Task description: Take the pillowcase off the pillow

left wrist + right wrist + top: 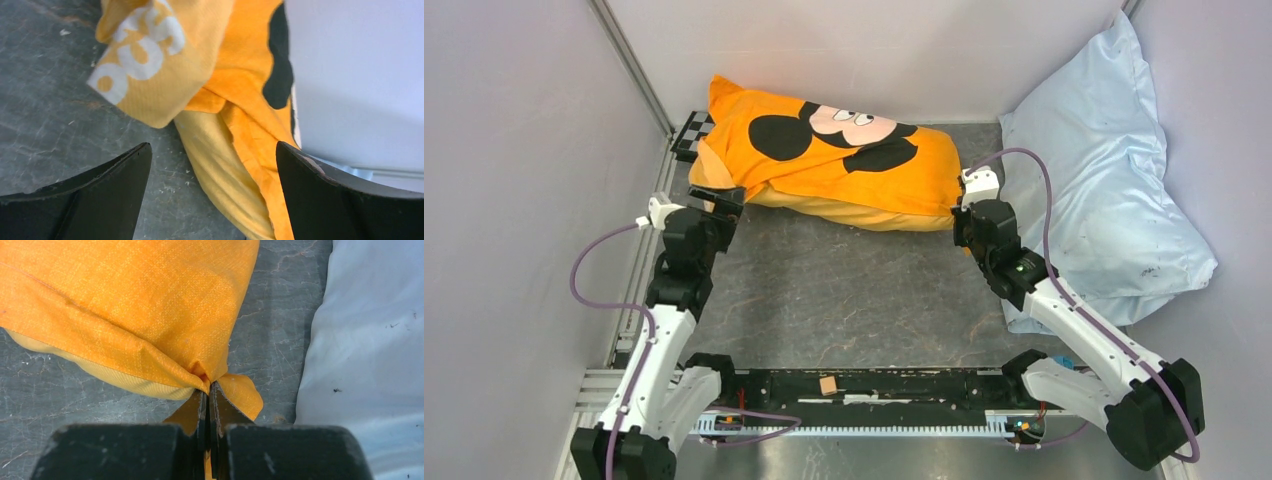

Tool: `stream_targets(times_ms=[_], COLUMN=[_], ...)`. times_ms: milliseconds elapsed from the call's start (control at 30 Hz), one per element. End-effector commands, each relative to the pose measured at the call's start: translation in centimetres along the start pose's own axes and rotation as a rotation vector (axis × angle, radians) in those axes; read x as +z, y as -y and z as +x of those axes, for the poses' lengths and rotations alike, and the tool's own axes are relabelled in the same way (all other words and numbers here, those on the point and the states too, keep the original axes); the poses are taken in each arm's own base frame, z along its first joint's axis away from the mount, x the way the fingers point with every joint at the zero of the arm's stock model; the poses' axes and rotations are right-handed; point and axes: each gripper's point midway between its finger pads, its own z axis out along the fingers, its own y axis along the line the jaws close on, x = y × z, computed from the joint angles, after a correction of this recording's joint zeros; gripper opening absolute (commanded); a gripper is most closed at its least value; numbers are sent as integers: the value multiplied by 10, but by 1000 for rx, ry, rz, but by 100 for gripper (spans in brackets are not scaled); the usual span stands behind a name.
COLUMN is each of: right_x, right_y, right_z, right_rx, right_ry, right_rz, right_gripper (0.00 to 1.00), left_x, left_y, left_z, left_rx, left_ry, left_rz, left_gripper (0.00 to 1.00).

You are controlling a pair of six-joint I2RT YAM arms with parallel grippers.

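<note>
The orange pillowcase [824, 165] with its black Mickey print lies stuffed across the back of the table; the pillow inside it is hidden. My right gripper [208, 389] is shut on the pillowcase's near right corner [235, 390], the cloth pinched between its fingers. It sits at that end in the top view [969, 222]. My left gripper [214, 150] stands open at the left end [724, 200], jaws wide apart on either side of a hanging fold of pillowcase [235, 165]. A paler flap with white marks [145, 65] hangs just beyond.
A shiny pale blue pillow [1104, 170] leans in the back right corner, close beside my right arm. White walls close in the left, back and right. The grey tabletop [844, 300] stretches between the arms. A checkered marker [690, 132] lies at the back left.
</note>
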Motion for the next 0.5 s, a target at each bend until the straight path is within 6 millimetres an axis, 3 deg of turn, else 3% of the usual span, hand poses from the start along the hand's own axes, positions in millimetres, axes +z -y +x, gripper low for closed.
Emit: stream_targets(times_ms=[0, 100, 233, 367, 467], right_x=[-6, -8, -8, -7, -7], right_y=[-1, -3, -7, -11, -13], right_z=[-34, -37, -35, -33, -35], right_rx=[53, 53, 48, 47, 45], right_ry=[110, 120, 120, 125, 132], right_rz=[-16, -29, -55, -76, -89], right_gripper=[0, 0, 0, 0, 0], left_x=[4, 6, 20, 34, 49], left_y=[-39, -54, -49, -57, -51], left_z=[-4, -12, -32, -59, -65], left_rx=[-68, -78, -50, -79, -98], left_ry=[32, 84, 169, 253, 292], left_rz=[-235, -315, -264, -277, -225], left_gripper=[100, 100, 100, 100, 97])
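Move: The left hand, open and empty, has the pillowcase's loose printed flap about 8 cm ahead, 5 cm to its left and 9 cm below. From that hand the cased pillow's middle lies some 12 cm ahead, 19 cm right and 11 cm lower; the checkered board is roughly 20 cm ahead, 8 cm left and 14 cm down. The right hand already grips the near right corner, with the flap about 46 cm to its left, 8 cm ahead and 4 cm below. The left hand, fingers kept wide open, sinks about 5 cm while starting left, then levels off and sweeps on left with a slight push forward at the end, some 6.5 cm left in all, bringing it in close beside the loose flap as the wrist tips down roughly 10 degrees and turns counter-clockwise some 15 degrees. The right hand keeps the case's corner pinched shut between its fingertips and stays practically in place, holding that end of the pillow. ##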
